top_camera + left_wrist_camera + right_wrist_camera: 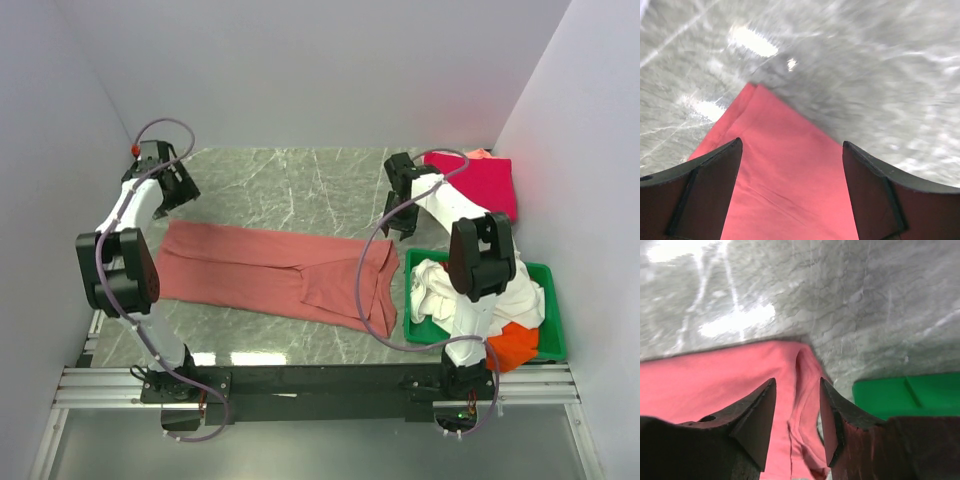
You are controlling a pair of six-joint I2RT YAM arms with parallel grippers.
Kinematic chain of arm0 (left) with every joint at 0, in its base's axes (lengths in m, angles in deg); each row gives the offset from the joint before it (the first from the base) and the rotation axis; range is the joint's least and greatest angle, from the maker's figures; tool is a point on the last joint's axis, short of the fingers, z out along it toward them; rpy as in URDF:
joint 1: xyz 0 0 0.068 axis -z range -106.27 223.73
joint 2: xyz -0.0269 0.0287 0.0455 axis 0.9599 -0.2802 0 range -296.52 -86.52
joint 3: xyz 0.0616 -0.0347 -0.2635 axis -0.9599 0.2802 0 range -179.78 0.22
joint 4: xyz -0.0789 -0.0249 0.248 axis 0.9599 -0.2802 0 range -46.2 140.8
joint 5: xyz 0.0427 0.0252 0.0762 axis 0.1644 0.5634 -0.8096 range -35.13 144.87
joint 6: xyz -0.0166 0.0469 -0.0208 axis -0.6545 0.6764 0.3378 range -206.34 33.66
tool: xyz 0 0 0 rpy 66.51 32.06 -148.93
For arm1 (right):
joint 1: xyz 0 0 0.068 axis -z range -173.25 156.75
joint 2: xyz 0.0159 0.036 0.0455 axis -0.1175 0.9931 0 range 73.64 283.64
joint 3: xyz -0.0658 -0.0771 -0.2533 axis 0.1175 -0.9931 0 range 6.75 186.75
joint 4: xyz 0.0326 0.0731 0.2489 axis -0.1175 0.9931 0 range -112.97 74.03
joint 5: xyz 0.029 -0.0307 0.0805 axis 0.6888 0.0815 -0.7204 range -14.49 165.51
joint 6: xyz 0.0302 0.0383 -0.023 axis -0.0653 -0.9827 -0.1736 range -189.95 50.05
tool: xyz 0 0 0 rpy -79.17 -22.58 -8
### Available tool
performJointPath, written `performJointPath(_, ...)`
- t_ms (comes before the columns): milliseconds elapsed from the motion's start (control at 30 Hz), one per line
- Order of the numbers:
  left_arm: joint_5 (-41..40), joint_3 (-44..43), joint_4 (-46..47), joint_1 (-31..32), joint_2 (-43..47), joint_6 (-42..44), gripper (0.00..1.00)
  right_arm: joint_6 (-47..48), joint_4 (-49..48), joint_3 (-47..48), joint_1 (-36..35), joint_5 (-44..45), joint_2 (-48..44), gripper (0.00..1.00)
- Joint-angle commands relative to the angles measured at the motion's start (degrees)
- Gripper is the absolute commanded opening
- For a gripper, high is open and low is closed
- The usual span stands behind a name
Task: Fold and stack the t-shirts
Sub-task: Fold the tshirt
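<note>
The large salmon-red t-shirt [270, 272] lies folded lengthwise in a long band across the marble table. My left gripper [178, 188] is open above its far left corner [785, 165], holding nothing. My right gripper [398, 222] is open above the shirt's far right edge [800, 385], the fold ridge between its jaws, nothing gripped. A folded crimson-pink t-shirt [482, 182] lies at the far right with an orange edge behind it. White t-shirts [440, 290] and an orange one [510, 345] fill the green tray [545, 275].
The green tray stands at the near right, its corner showing in the right wrist view [905, 392]. White walls close in the table on the left, back and right. Bare marble [290, 185] lies behind the shirt.
</note>
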Motion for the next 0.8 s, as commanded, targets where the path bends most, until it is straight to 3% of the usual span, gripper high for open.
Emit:
performJointPath(0,-1.4,-0.5,0.2,3.4,5.4,0.2,0.87,0.8,1.2,2.9,-1.7,2.2,-6.1,0.47)
performJointPath(133,-0.3,4.0,2.2,10.4,7.7,0.4,0.87,0.5,0.3,1.1,-4.3,1.1,-8.8,0.47)
performJointPath(333,10.8,14.5,10.2,15.4,11.6,-2.0,0.86,-2.4,-5.5,-4.8,-8.3,-6.7,-9.4,0.47)
performJointPath(500,19.2,19.6,14.2,16.2,9.2,-2.8,0.86,-4.7,-9.4,-7.8,-10.2,-10.0,-7.2,0.47)
performJointPath(767,18.2,19.6,13.5,16.2,6.0,-1.0,0.86,-4.3,-10.3,-6.7,-10.2,-10.0,-0.6,0.46)
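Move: The t-shirt spreads out as a long folded strip. From the left hand, the part of its far edge it makes for is about 17 cm right, 6 cm back and 8 cm below; the far left corner is some 5 cm left, level fore-and-aft. The right hand's stretch of that edge lies roughly 9 cm left, 5 cm back and 4 cm below, with the far right corner almost straight beneath. The green bin is about 28 cm right and 20 cm back. Above the t-shirt's far edge both hands swing inward from its corners, each in a low arc that first rises about 4 cm and then sinks. The left travels about 17 cm right and 6 cm back, turning some 25 degrees clockwise, wide open. The right goes 9 cm left and 4 cm back, turning slightly counter-clockwise, half open. Both end just over the cloth. ##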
